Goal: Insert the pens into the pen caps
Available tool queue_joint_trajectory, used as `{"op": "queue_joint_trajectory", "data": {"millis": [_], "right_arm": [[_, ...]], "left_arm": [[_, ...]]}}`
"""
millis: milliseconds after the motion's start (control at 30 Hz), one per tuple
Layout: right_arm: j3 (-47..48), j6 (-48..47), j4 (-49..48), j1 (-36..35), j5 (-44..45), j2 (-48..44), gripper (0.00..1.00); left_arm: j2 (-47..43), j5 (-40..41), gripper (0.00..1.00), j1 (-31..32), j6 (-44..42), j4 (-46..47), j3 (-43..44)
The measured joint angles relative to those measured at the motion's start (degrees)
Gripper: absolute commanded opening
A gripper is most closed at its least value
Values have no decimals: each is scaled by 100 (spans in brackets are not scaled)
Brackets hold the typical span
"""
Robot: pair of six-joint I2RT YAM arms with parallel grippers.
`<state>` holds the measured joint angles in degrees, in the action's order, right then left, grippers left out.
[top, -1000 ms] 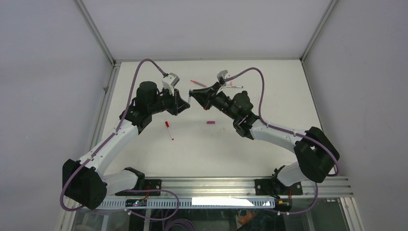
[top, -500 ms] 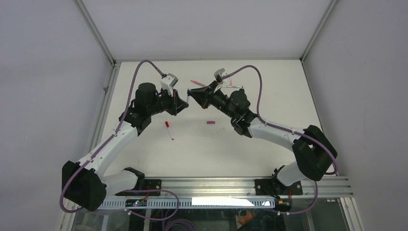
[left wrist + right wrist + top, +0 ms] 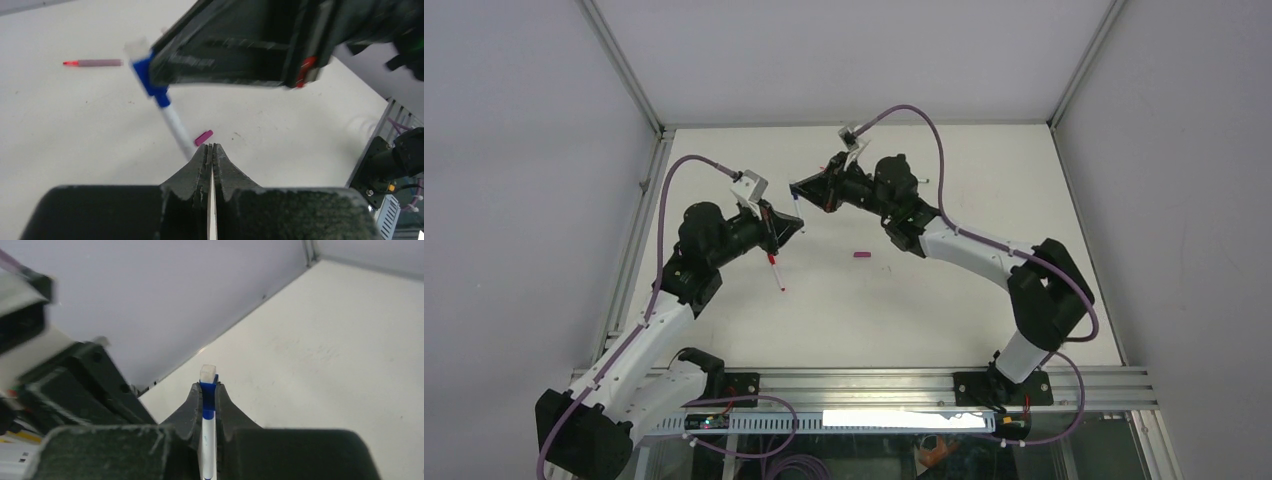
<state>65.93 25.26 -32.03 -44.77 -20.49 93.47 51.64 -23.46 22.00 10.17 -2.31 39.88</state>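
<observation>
My right gripper [image 3: 209,385] is shut on a white pen [image 3: 208,412], gripping its blue pen cap [image 3: 208,395], whose whitish end pokes past the fingertips. In the left wrist view this pen [image 3: 172,120] slants down from the right gripper [image 3: 152,62], and its lower end passes behind my left gripper [image 3: 212,146]. The left jaws are shut with nothing visible between them. From above, the left gripper [image 3: 795,230] sits just below the right gripper [image 3: 795,187]. A magenta pen cap [image 3: 861,255] lies loose on the table. A red-capped pen [image 3: 776,272] lies under the left arm.
Another pen [image 3: 92,63] with a red tip lies further back on the white table [image 3: 984,300]. The enclosure's metal frame [image 3: 639,225] runs along the table's left edge, and grey walls close in the sides and back.
The two gripper tips met near the table's middle before. My left arm has pulled back down and left, and the right gripper has swung left with the blue-capped pen.
</observation>
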Motion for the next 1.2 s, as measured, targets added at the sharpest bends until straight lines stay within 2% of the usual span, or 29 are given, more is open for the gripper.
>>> {"op": "queue_joint_trajectory", "data": {"millis": [300,500,600,867,1200], "right_arm": [[90,675,732,74,-557,1270,0],[87,1071,780,76,-660,1580,0],[289,1108,1110,76,-643,1784,0],[1272,817,2782,-37,131,2413,0],[2063,498,4146,-212,706,3088,0]], "left_arm": [[-372,240,0,9,404,590,-341],[-201,824,0,9,546,284,-424],[-212,1263,0,9,603,72,-424],[-214,2157,0,7,745,-476,-424],[-98,2503,0,7,920,-782,-424]]}}
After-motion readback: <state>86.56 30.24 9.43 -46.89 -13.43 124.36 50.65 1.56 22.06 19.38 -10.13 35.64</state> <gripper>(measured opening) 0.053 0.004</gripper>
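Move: Beneath the right hand, which already grips the capped blue pen by its cap, the table spot it makes for lies some 27 cm down and only 1 cm ahead and 1 cm to its left. From that hand the red-capped pen lies about 7 cm left and 4 cm back, the magenta cap 10 cm right and about level with it, both some 28 cm down. From the left hand the spot is roughly 5 cm ahead, 2 cm left and 21 cm below. Dropping steeply, the right hand takes the blue pen almost straight down about 27 cm, quickly at first, towards the bare table right of the red-capped pen, tipping its fingers downward by some 50 degrees and keeping its grip on the cap. The empty left hand rises a little, then draws away to the left and down, turning counter-clockwise, its fingers finishing their small closing. ##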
